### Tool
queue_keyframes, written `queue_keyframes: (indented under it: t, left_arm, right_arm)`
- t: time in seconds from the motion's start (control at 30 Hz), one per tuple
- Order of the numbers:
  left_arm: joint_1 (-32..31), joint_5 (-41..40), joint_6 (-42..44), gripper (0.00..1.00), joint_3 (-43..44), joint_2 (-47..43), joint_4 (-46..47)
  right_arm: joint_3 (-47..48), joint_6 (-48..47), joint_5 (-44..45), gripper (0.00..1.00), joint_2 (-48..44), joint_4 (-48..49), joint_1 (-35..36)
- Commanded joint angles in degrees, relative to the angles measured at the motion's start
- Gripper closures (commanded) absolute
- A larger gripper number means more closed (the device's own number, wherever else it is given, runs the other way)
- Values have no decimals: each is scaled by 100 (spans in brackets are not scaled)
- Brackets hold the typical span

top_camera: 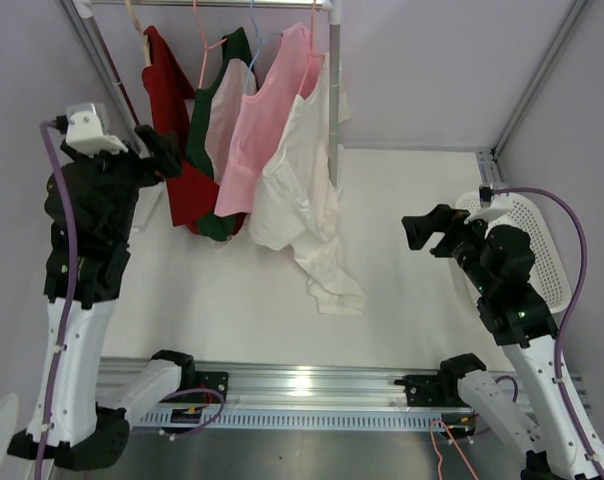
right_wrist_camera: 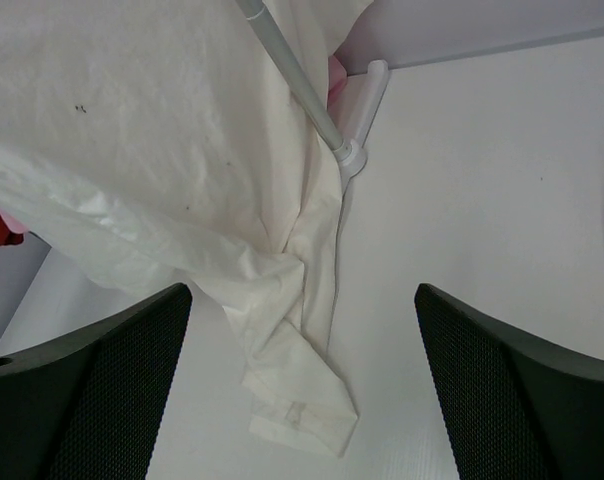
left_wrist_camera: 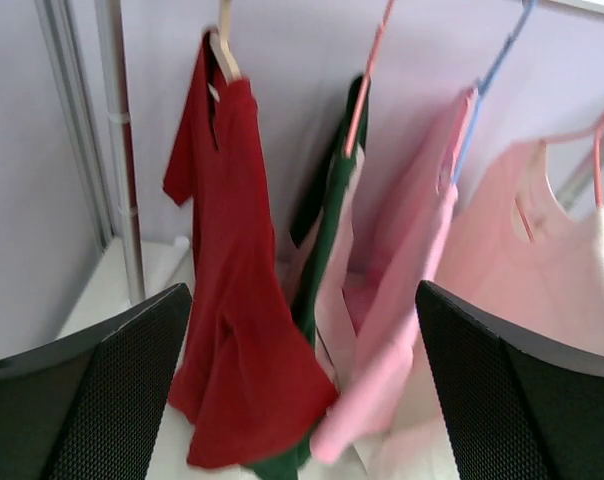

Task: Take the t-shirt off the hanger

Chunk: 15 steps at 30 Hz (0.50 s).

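Several t-shirts hang on hangers from a rack rail [top_camera: 212, 4]: a red one [top_camera: 167, 110], a green one [top_camera: 204, 130], a pink one [top_camera: 257, 130] and a cream one [top_camera: 302, 170]. The cream shirt's lower end [top_camera: 334, 290] trails onto the white table. My left gripper [top_camera: 165, 152] is open and empty, raised just left of the red shirt [left_wrist_camera: 232, 300]. In the left wrist view [left_wrist_camera: 302, 290] its fingers frame the hanging shirts. My right gripper [top_camera: 420, 230] is open and empty, right of the cream shirt [right_wrist_camera: 182, 150], whose trailing end [right_wrist_camera: 302, 400] lies between the fingers in the right wrist view [right_wrist_camera: 302, 290].
The rack's right upright pole [top_camera: 335, 100] stands beside the cream shirt, with its foot [right_wrist_camera: 367, 90] on the table. A white perforated basket [top_camera: 542, 250] sits at the right under my right arm. Metal frame posts [top_camera: 542, 80] border the walls.
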Motion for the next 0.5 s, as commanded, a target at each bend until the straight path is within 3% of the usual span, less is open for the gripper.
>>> queue_keyframes:
  t: [0.0, 0.13, 0.3, 0.47]
  left_arm:
    - [-24, -388, 506, 1, 855, 493, 469]
    - [-24, -582, 787, 0, 1665, 1249, 757]
    - [55, -688, 1244, 1, 1683, 2014, 2138]
    - [90, -784, 1439, 2, 3449, 3235, 1691]
  right_arm:
    - [-98, -43, -22, 1, -69, 231, 28]
    - [-221, -16, -40, 1, -148, 292, 27]
    - [-371, -8, -92, 1, -218, 354, 28]
    - [-388, -16, -84, 0, -227, 371, 28]
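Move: The wooden hanger holding the red top seems to be the left hand's aim. Its middle is about 24 cm ahead, 4 cm left and 9 cm above. The red top's middle lies some 17 cm ahead, 3 cm left and 5 cm below the hand; the pink hanger is level with the wooden one, 8 cm to its right. From the right hand, the wooden hanger is roughly 28 cm ahead, 45 cm left and 26 cm higher. No contact can be seen: the open left hand heads for the top of the wooden hanger and the rod, going about 12 cm forward and 10 cm up in one quick reach. As it goes, the wrist tips the fingers up some 10 degrees and turns nearly as much counter-clockwise, fingers kept wide open. The right hand, also open, sinks about 2 cm. ##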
